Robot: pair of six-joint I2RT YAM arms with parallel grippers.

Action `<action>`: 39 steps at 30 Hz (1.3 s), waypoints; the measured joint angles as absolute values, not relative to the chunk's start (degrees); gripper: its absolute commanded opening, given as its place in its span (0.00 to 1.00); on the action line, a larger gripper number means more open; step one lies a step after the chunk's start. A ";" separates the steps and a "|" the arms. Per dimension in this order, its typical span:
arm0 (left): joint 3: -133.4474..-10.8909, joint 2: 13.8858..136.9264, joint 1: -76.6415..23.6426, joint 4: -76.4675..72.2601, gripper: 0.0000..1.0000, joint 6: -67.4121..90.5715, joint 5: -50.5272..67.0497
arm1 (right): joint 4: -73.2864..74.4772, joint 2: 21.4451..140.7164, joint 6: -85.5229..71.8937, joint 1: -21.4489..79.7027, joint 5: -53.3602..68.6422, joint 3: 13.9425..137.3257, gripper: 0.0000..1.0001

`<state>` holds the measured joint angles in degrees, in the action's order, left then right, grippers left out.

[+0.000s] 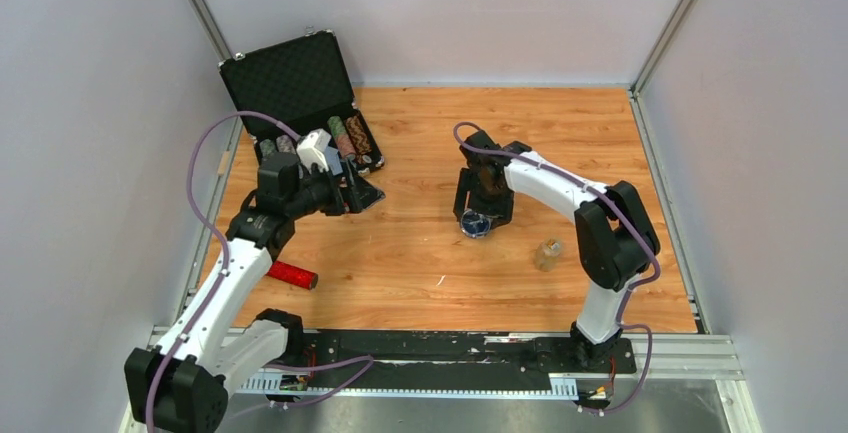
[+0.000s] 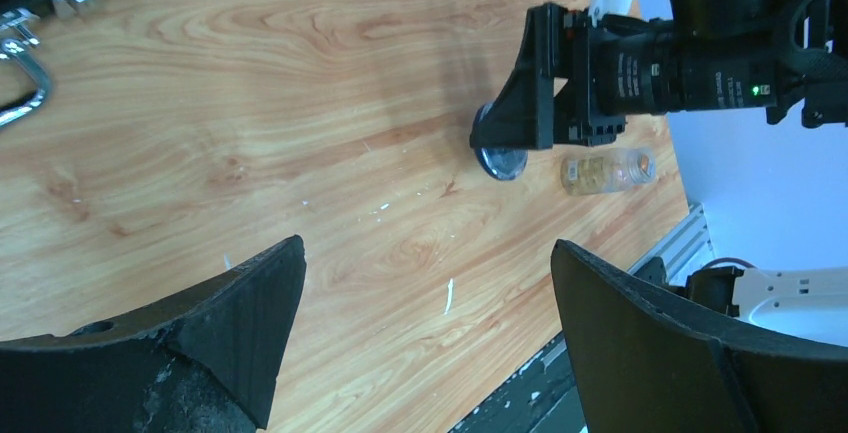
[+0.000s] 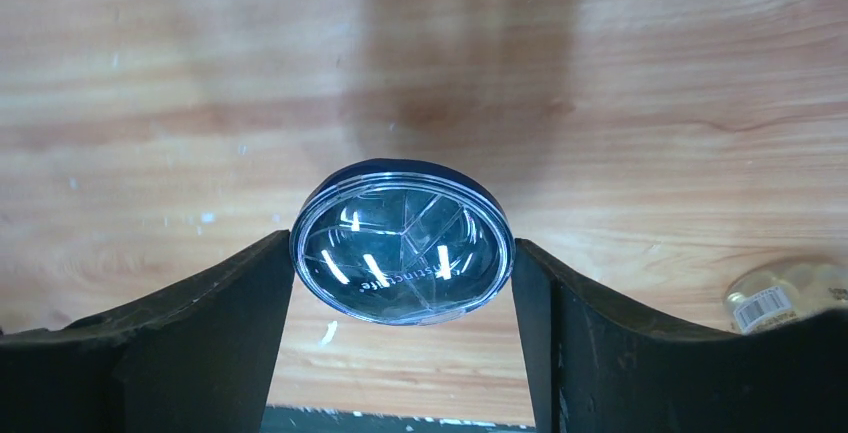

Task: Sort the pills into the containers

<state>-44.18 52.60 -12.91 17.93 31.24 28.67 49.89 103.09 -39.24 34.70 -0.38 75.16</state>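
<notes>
The container (image 3: 402,223) is a small round dish with a dark rim, a clear domed lid and dividers showing through. It sits mid-table (image 1: 474,223) and also shows in the left wrist view (image 2: 500,162). My right gripper (image 3: 402,256) stands over it, shut on its two sides, and its fingers (image 3: 240,298) press against the rim. A small clear bottle (image 1: 547,253) with yellowish contents stands upright to the right of the dish (image 2: 605,171) (image 3: 785,293). My left gripper (image 2: 428,253) hangs open over bare wood near the case (image 1: 360,193).
An open black poker-chip case (image 1: 300,103) with rows of chips stands at the back left. A red cylinder (image 1: 292,274) lies near the left arm. The black base rail (image 1: 430,348) runs along the near edge.
</notes>
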 measured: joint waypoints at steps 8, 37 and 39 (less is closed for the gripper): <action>-43.79 56.69 -16.12 15.42 1.00 33.10 25.15 | 49.54 108.40 -42.00 34.26 -5.39 77.08 0.65; -43.88 47.94 -16.12 16.05 1.00 30.52 14.66 | 49.45 107.68 -25.47 35.44 -3.05 84.05 0.97; -43.88 48.14 -16.12 16.56 1.00 30.52 14.68 | 50.59 107.20 -33.56 35.40 -3.31 84.05 0.96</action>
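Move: The right hand holds the round pill case between its fingertips; the bare table spot it is bound for is about 3 cm ahead, neither left nor right, and some 4 cm below. A standing jar is about 7 cm back and 16 cm to this hand's right; a white scrap lies roughly 11 cm back and 7 cm left. From the left hand, the pill case is some 22 cm to the right, about level in reach, 16 cm lower. Still pinching the pill case, the right hand carries it about 3 cm forward and 3 cm down onto the table, twists it some 40 degrees counter-clockwise, then opens and lets go. It lifts off about 4.5 cm, turning back clockwise with fingers wide. The open left hand dips, rises some 5 cm and swings a little left, away from the case. ##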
